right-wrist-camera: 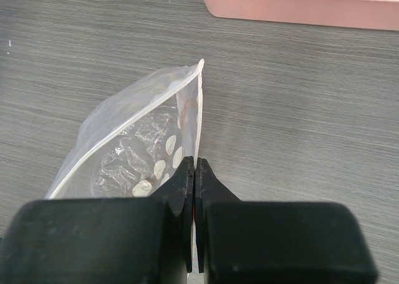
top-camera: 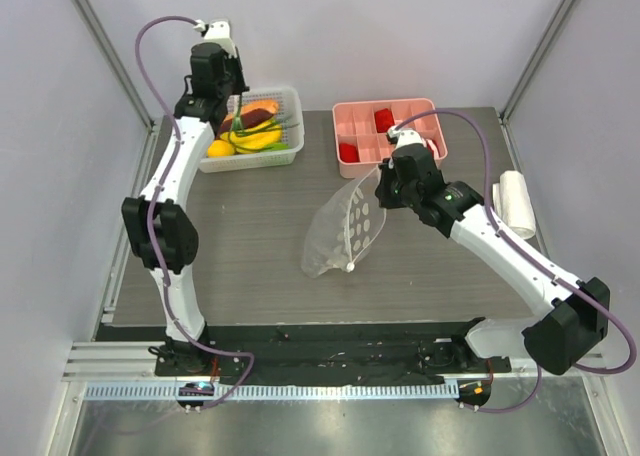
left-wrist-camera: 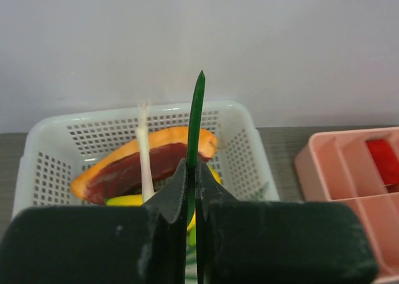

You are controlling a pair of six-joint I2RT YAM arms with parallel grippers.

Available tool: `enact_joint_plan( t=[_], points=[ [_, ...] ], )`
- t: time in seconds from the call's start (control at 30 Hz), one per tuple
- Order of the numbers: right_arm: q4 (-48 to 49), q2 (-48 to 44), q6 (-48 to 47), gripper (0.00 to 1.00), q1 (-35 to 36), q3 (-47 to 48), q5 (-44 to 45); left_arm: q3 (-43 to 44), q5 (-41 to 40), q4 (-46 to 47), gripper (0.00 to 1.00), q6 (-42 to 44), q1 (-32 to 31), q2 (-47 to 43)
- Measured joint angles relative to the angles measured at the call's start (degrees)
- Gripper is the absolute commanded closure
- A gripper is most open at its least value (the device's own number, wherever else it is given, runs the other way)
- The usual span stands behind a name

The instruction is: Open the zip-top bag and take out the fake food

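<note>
The clear zip-top bag [top-camera: 345, 231] with white dots hangs near the table's middle, its lower end on the surface. My right gripper [top-camera: 378, 191] is shut on its upper edge. In the right wrist view the bag [right-wrist-camera: 137, 147] gapes open to the left of the jaws [right-wrist-camera: 194, 165], and I see nothing inside it. My left gripper [top-camera: 238, 116] hovers over the white basket [top-camera: 290, 156], shut on a thin green piece [left-wrist-camera: 196, 116] that points upward. The orange-and-maroon piece [left-wrist-camera: 124, 169] and yellow bananas [top-camera: 255, 139] lie in the basket [left-wrist-camera: 43, 134].
A pink divided tray [top-camera: 345, 116] with red blocks [top-camera: 385, 118] stands at the back right, beside the basket; its corner shows as the tray [left-wrist-camera: 324, 165] and as the tray [right-wrist-camera: 299, 10]. A white roll [top-camera: 515, 201] lies at the table's right edge. A white stalk [left-wrist-camera: 144, 147] stands up in the basket.
</note>
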Motion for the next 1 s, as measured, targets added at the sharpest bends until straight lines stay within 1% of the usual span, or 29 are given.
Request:
enact_joint_plan(
  t=[0.07, 0.23, 0.4, 0.43, 0.47, 0.5, 0.53, 0.57, 0.7, 0.73, 0.8, 0.93, 1.0],
  points=[
    [0.04, 0.0, -0.02, 0.99, 0.0, 0.0, -0.22, 0.28, -1.14, 1.16, 1.0, 2.86, 0.26, 2.56],
    [0.04, 0.02, -0.04, 0.99, 0.0, 0.0, -0.48, 7.23, -3.39, 1.57, 1.0, 7.74, 1.92, 11.74],
    [0.09, 0.31, -0.02, 0.99, 0.0, 0.0, -1.11, 6.16, -6.84, 1.95, 0.98, 10.43, 3.76, 14.73],
    [0.15, 0.5, -0.02, 0.99, 0.0, 0.0, -1.6, 5.42, -7.61, 2.25, 0.96, 10.91, 3.98, 14.75],
    [0.28, 0.72, 0.0, 0.99, 0.0, 0.0, -2.12, 4.85, -8.66, 2.49, 0.92, 11.5, 4.13, 14.78],
    [0.42, 1.01, 0.04, 0.99, 0.0, 0.0, -2.58, 4.59, -9.64, 2.67, 0.77, 11.85, 4.24, 14.93],
    [0.52, 1.36, 0.11, 0.99, 0.0, 0.0, -3.26, 4.57, -10.51, 2.89, 0.68, 12.11, 4.28, 15.17],
    [0.61, 1.68, 0.22, 0.99, 0.0, 0.0, -3.78, 4.57, -11.37, 3.26, 0.61, 12.59, 4.28, 15.37],
    [0.9, 3.13, 0.52, 0.99, 0.0, 0.02, -5.44, 4.76, -13.84, 3.28, 0.16, 12.48, 4.26, 16.39],
    [1.01, 3.34, 0.61, 0.99, 0.0, 0.02, -5.6, 5.57, -14.45, 2.27, 0.1, 11.78, 4.22, 16.92],
    [1.42, 3.65, 0.7, 0.99, 0.0, 0.02, -5.86, 8.87, -15.13, -0.92, 0.0, 9.6, 4.15, 18.4],
    [3.28, 4.39, 1.22, 0.99, -0.02, -0.07, -6.51, 12.33, -15.15, -7.72, 0.0, 3.26, 3.76, 17.88],
    [4.66, 4.96, 1.79, 0.99, -0.17, -0.28, -7.06, 9.79, -14.29, -9.94, 0.0, -0.81, 3.41, 14.62]
  ],
)
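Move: The basket that the green onion in the left fingers is taken to has its middle about 8 cm ahead of that hand, 5 cm to its left and some 29 cm below. In it the bananas lie about 6 cm ahead and 3 left, the steak 13 ahead and 6 left, the lemon 3 ahead and 13 left. From the right hand the basket is some 36 cm ahead, 33 left and 18 below; the bag it holds hangs 7 cm left, 2 back and 12 below. The green onion is carried down some 12 cm, about 9 cm left and 6 cm forward into the basket by the left hand, which rolls its left side up and turns counter-clockwise by around 15 degrees each. The fingers then spread wide, let go above the basket, and the hand starts to ease back and up. The right hand keeps its pinch on the bag's rim, drifting late some 3 cm left and 2 cm down. ##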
